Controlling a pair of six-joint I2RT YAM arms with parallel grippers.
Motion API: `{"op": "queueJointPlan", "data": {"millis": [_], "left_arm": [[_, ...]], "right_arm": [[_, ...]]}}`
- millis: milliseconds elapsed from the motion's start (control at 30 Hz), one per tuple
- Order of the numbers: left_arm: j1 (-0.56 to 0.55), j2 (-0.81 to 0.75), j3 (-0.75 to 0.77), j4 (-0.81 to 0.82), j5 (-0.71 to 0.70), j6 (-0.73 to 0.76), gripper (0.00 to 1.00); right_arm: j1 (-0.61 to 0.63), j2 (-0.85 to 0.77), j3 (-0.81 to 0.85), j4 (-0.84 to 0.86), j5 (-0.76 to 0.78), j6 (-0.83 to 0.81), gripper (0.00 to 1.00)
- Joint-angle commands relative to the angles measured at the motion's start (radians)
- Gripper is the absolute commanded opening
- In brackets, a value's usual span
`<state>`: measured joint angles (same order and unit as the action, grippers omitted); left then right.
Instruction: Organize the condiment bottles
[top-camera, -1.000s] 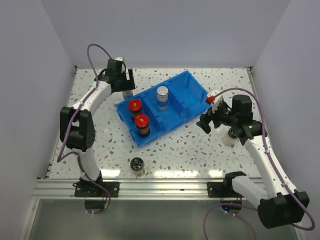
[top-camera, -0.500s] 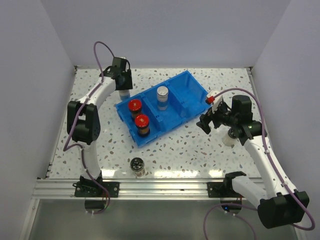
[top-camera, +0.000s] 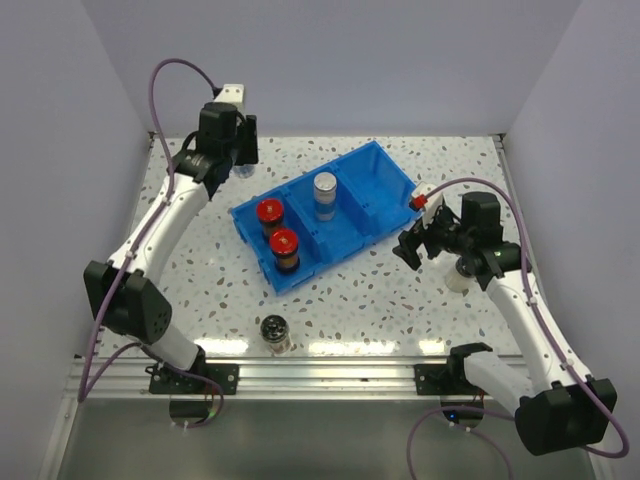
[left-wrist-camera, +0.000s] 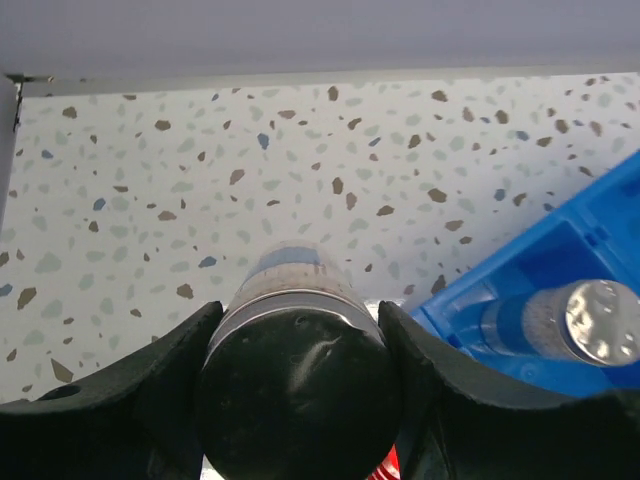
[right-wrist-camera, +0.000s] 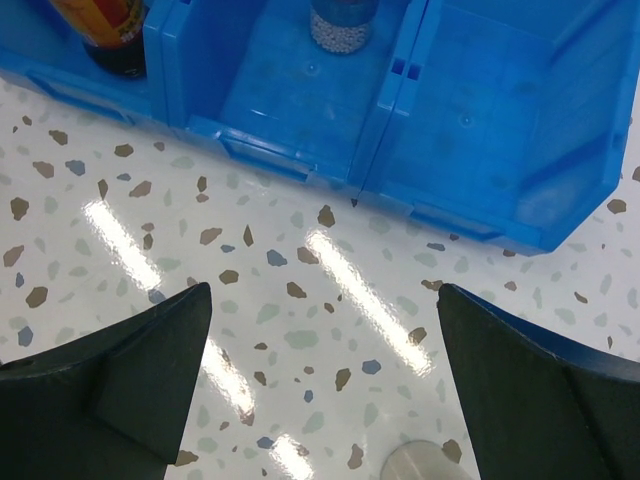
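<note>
My left gripper (top-camera: 243, 150) is raised over the table's back left corner, shut on a black-capped condiment bottle (left-wrist-camera: 298, 385) whose cap fills the space between the fingers (left-wrist-camera: 165, 375). The blue bin (top-camera: 385, 200) holds two red-capped bottles (top-camera: 270, 212) (top-camera: 284, 243) in its left compartment and a silver-capped one (top-camera: 325, 190) in the middle. Another black-capped bottle (top-camera: 275, 333) stands near the front edge. My right gripper (top-camera: 413, 238) is open over bare table just right of the bin. A pale bottle (right-wrist-camera: 425, 462) shows below it.
The bin (right-wrist-camera: 480, 110) lies diagonally mid-table, and its right compartment holds nothing. White walls close in the back and both sides. A metal rail (top-camera: 320, 375) runs along the near edge. The pale bottle (top-camera: 457, 278) under my right arm is partly hidden.
The left gripper shut on the black-capped bottle at the back left and lifted it off the table as the arm rose. The right arm has not moved.
</note>
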<state>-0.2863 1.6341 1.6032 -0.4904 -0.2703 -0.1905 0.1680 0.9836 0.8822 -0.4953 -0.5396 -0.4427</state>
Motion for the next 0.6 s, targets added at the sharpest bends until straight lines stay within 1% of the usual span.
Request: {"op": "queueJointPlan", "data": {"millis": [0,100,267,300,467,567], "left_arm": [[-0.069,-0.118,-0.054,0.105,0.046,0.037,0.0],[-0.132,-0.172,-0.078,0.104,0.091,0.03,0.0],[-0.252,-0.206,-0.077,0.087,0.155,-0.019,0.0],[-0.266,-0.207,-0.08,0.088,0.19,-0.03,0.0],[-0.347,-0.172,-0.094,0.101,0.293,-0.087,0.0],[-0.396,-0.131,-0.095,0.111,0.306,-0.092,0.0]], "right_arm": [[-0.004,0.012,-0.006,0.04,0.012,-0.021,0.99],[-0.005,0.012,-0.009,0.041,0.018,-0.027,0.99],[-0.004,0.017,-0.011,0.037,0.016,-0.037,0.99],[-0.004,0.018,-0.011,0.037,0.017,-0.039,0.99],[-0.007,0.021,-0.014,0.035,0.029,-0.048,0.99],[-0.005,0.023,-0.015,0.035,0.036,-0.053,0.99]]}}
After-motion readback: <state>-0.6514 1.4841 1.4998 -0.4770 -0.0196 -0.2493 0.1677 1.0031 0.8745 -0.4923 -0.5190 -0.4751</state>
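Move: The left hand holds a silver-capped bottle, high up. The free front end of the tray's middle compartment lies about 28 cm to its right, 7 cm back and 21 cm below. At that same depth, the standing silver-capped bottle is about 22 cm right and 2 cm back, and the rear red-capped bottle some 6 cm right and 9 cm back. From the right hand, that free spot is roughly 13 cm ahead, 10 cm left and 15 cm below. Sweeping right and back, the left arm carries the gripped bottle in over the blue tray towards the middle compartment, about 18 cm right and 12 cm back. The hand rises about 3.5 cm early on, then begins to sink slightly, while the wrist turns some 30 degrees clockwise. The fingers keep their hold on the cap end. ##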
